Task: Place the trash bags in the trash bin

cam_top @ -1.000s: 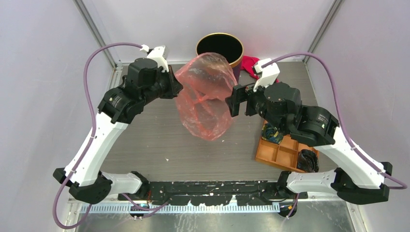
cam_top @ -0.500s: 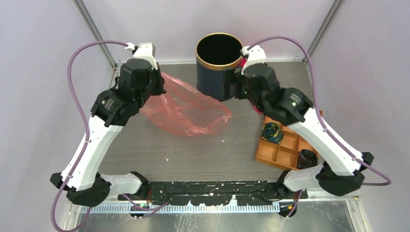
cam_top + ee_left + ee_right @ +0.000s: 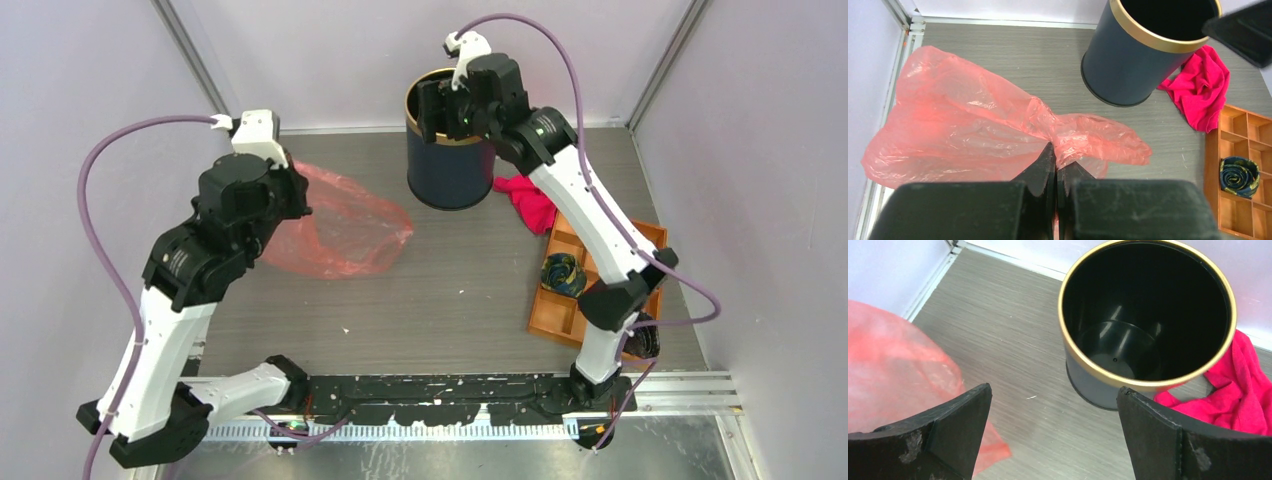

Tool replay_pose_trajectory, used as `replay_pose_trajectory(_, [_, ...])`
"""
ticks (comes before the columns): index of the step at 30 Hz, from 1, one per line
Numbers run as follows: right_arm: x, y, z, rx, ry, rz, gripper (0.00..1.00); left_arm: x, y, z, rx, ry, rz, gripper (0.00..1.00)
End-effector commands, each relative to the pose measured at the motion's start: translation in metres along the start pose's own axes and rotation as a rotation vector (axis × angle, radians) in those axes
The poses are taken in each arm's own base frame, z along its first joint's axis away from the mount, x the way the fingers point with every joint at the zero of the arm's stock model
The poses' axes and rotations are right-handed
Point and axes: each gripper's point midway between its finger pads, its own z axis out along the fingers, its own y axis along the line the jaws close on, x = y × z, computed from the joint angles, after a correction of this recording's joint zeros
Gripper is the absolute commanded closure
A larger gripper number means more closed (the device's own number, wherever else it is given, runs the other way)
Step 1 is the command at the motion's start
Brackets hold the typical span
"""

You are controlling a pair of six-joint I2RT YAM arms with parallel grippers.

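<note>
The trash bag [image 3: 345, 228] is a wrinkled, translucent red-pink film hanging above the table at the left. My left gripper [image 3: 1057, 155] is shut on a gathered fold of the trash bag [image 3: 973, 120], and in the top view its fingers are hidden under the wrist. The trash bin [image 3: 447, 175], dark navy with a gold rim, stands upright at the back centre. It looks empty and black inside in the right wrist view [image 3: 1148, 315]. My right gripper [image 3: 1054, 389] hangs open above and just in front of the bin [image 3: 1128, 70], with nothing between its fingers.
A magenta cloth [image 3: 530, 200] lies crumpled against the bin's right side. An orange compartment tray [image 3: 590, 305] sits at the right, holding a dark patterned roll [image 3: 560, 272]. Enclosure walls stand close on the left, right and back.
The left arm has drawn the bag leftward in mid-air. The right arm has left the bag and swung back to above the bin.
</note>
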Motion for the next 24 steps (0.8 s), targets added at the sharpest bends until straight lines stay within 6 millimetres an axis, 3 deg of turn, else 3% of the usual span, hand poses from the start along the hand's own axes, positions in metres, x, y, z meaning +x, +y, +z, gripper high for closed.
replay_pose_trajectory(1, [-0.019, -0.005, 0.025, -0.083, -0.035, -0.041, 0.0, 0.003, 0.012, -0.015, -0.007, -0.014, 0.006, 1.0])
replay_pose_trajectory(7, [-0.007, -0.005, 0.069, -0.095, -0.005, -0.11, 0.0, 0.017, 0.018, -0.021, -0.001, 0.003, 0.015, 1.0])
replay_pose_trajectory(13, [0.011, -0.013, 0.101, -0.1, 0.035, -0.193, 0.0, 0.026, 0.018, -0.021, 0.009, 0.009, 0.015, 0.99])
replay_pose_trajectory(20, [0.05, -0.005, 0.133, -0.169, 0.119, -0.224, 0.01, 0.027, 0.017, -0.021, 0.016, 0.022, 0.03, 0.99])
replay_pose_trajectory(24, [0.065, -0.009, 0.14, -0.161, 0.16, -0.245, 0.06, 0.031, 0.017, -0.018, 0.012, 0.027, 0.034, 0.99])
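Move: The front-left part of the trash bin's rim lies about 11 cm ahead of the open right hand, 6 cm to its left and some 14 cm below. The red cloth lies on the table, roughly 16 cm ahead and 17 cm to the right of this hand, far below it. From the left hand, still holding the trash bag, the same bit of rim is about 24 cm ahead, 16 cm to the right and 16 cm lower. Sink the open right gripper about 12 cm while reaching some 10 cm forward and a little left, so its fingers come astride the bin's front-left rim, one outside, one over the opening; swing them counter-clockwise and drop the hand's left side, each some 10 to 15 degrees. Keep the trash bag pinched in the left gripper and ease it slightly down and back, away from the bin. ##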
